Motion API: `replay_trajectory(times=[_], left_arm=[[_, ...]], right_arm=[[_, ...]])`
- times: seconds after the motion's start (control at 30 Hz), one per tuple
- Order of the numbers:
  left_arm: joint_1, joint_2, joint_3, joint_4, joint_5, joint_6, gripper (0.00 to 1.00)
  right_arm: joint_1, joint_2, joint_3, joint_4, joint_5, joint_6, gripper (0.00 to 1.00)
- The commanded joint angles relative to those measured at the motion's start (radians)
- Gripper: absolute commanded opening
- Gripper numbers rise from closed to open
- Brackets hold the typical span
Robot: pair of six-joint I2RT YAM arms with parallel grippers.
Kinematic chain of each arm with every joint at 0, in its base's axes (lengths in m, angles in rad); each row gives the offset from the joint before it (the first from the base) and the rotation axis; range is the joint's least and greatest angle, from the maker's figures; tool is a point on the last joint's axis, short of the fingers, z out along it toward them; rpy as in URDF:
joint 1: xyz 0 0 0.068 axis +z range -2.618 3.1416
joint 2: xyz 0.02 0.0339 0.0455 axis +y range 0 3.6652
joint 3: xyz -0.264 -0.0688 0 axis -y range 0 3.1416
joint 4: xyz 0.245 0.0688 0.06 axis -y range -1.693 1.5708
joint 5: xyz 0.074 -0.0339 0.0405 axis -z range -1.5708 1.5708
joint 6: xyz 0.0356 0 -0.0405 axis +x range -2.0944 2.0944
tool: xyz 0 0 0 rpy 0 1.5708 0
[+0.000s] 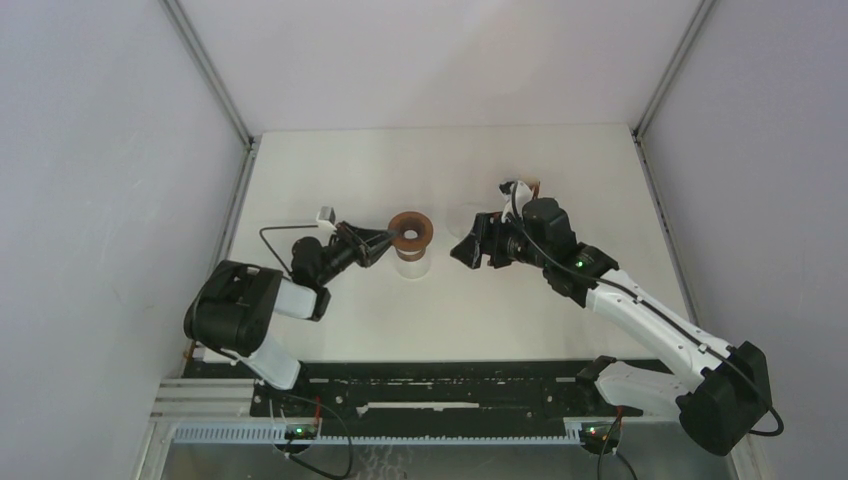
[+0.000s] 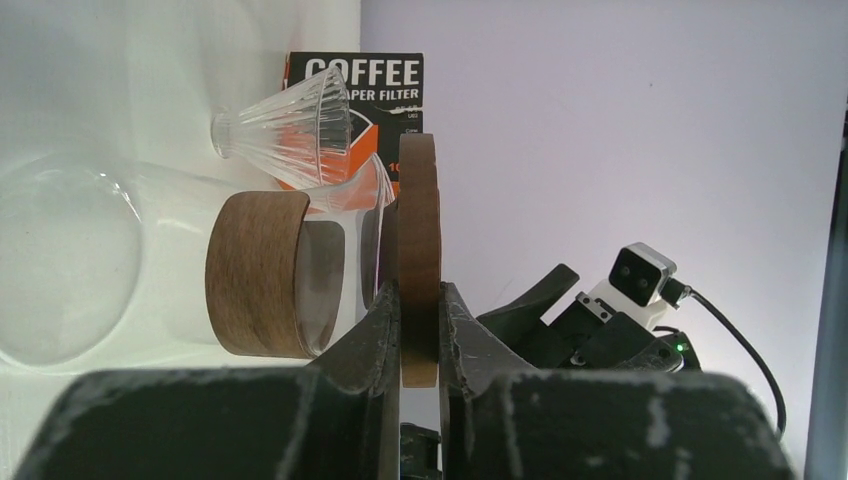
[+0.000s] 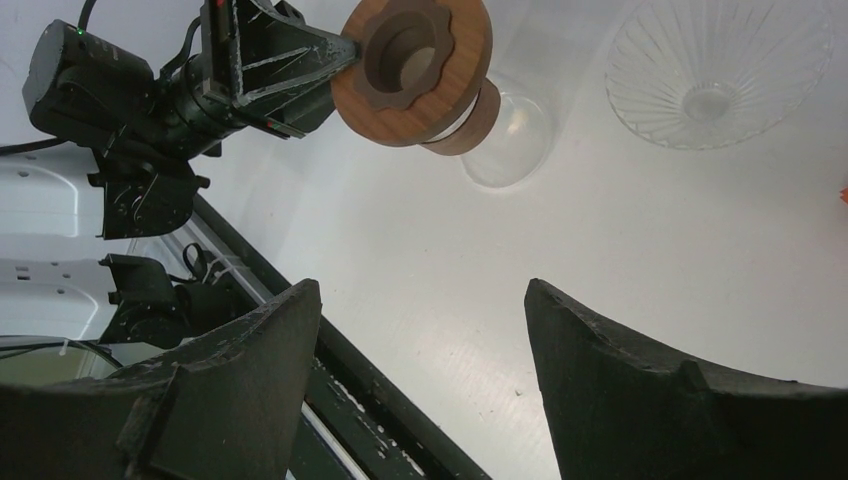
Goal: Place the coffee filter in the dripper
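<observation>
The dripper [image 1: 412, 229], a dark-brown ring with a central hole, sits on top of a clear glass carafe [image 1: 412, 264]. My left gripper [image 1: 391, 238] is shut on the ring's left rim; in the left wrist view both fingers press the edge-on dripper [image 2: 420, 220]. The right wrist view shows the dripper [image 3: 412, 60] from above with those fingers [image 3: 300, 55] on its rim. My right gripper [image 1: 462, 250] hangs to the dripper's right, open and holding nothing [image 3: 420, 290]. The coffee filter box is in view.
A ribbed clear glass cone [image 3: 715, 65] lies on the table right of the carafe. Behind it stands an orange and black "COFFEE FILTER" box [image 2: 355, 85]. The carafe has a wooden collar [image 2: 255, 275]. Grey walls enclose the white table [image 1: 330, 180].
</observation>
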Motion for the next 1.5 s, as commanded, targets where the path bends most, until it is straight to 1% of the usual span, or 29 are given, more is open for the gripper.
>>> replay_trajectory(times=[0.0, 0.17, 0.33, 0.43, 0.73, 0.93, 1.17, 1.47], left_arm=[[-0.013, 0.012, 0.004, 0.014, 0.009, 0.023, 0.16], [-0.013, 0.01, -0.017, 0.011, -0.005, 0.02, 0.2], [-0.01, -0.007, -0.027, -0.006, -0.018, 0.026, 0.3], [-0.007, -0.028, -0.026, -0.034, -0.017, 0.039, 0.32], [0.002, -0.138, -0.022, -0.218, -0.034, 0.133, 0.34], [0.003, -0.218, 0.01, -0.396, -0.056, 0.225, 0.39], [0.002, -0.265, 0.045, -0.533, -0.075, 0.285, 0.4], [0.002, -0.348, 0.082, -0.712, -0.132, 0.383, 0.4]], right_arm=[[-0.005, -0.013, -0.008, 0.048, -0.011, -0.01, 0.83], [-0.007, -0.018, -0.01, 0.049, -0.012, -0.01, 0.83], [-0.008, -0.02, -0.011, 0.047, -0.013, -0.012, 0.83], [-0.008, -0.022, -0.013, 0.047, -0.016, -0.012, 0.83], [-0.009, -0.024, -0.013, 0.052, -0.022, -0.012, 0.83], [-0.01, -0.024, -0.012, 0.054, -0.025, -0.011, 0.83], [-0.011, -0.028, -0.012, 0.05, -0.026, -0.013, 0.83], [-0.012, -0.034, -0.018, 0.05, -0.02, -0.015, 0.83]])
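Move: The left fingers still pinch the near-left rim of the wooden ring, whose middle lies about 3 cm ahead and 4 cm to the right, level with them. The glass carafe stands under it, its middle some 7 cm below the hand. The glass dripper is about 8 cm ahead, 16 cm right and 9 cm lower; the filter box 9 cm ahead, 28 cm right, 7 cm lower. From the right hand the carafe lies roughly 4 cm ahead, 13 cm left and 13 cm below. Letting go of the wooden ring's rim over the carafe mouth, the left fingers spread to a bit under half open, one above the rim and one below. The hand then eases about 1.5 cm left and 1 cm back, rolling some 15 degrees left side up, and dips about 1.5 cm late on, the upper fingertip coming to the ring's top face. ##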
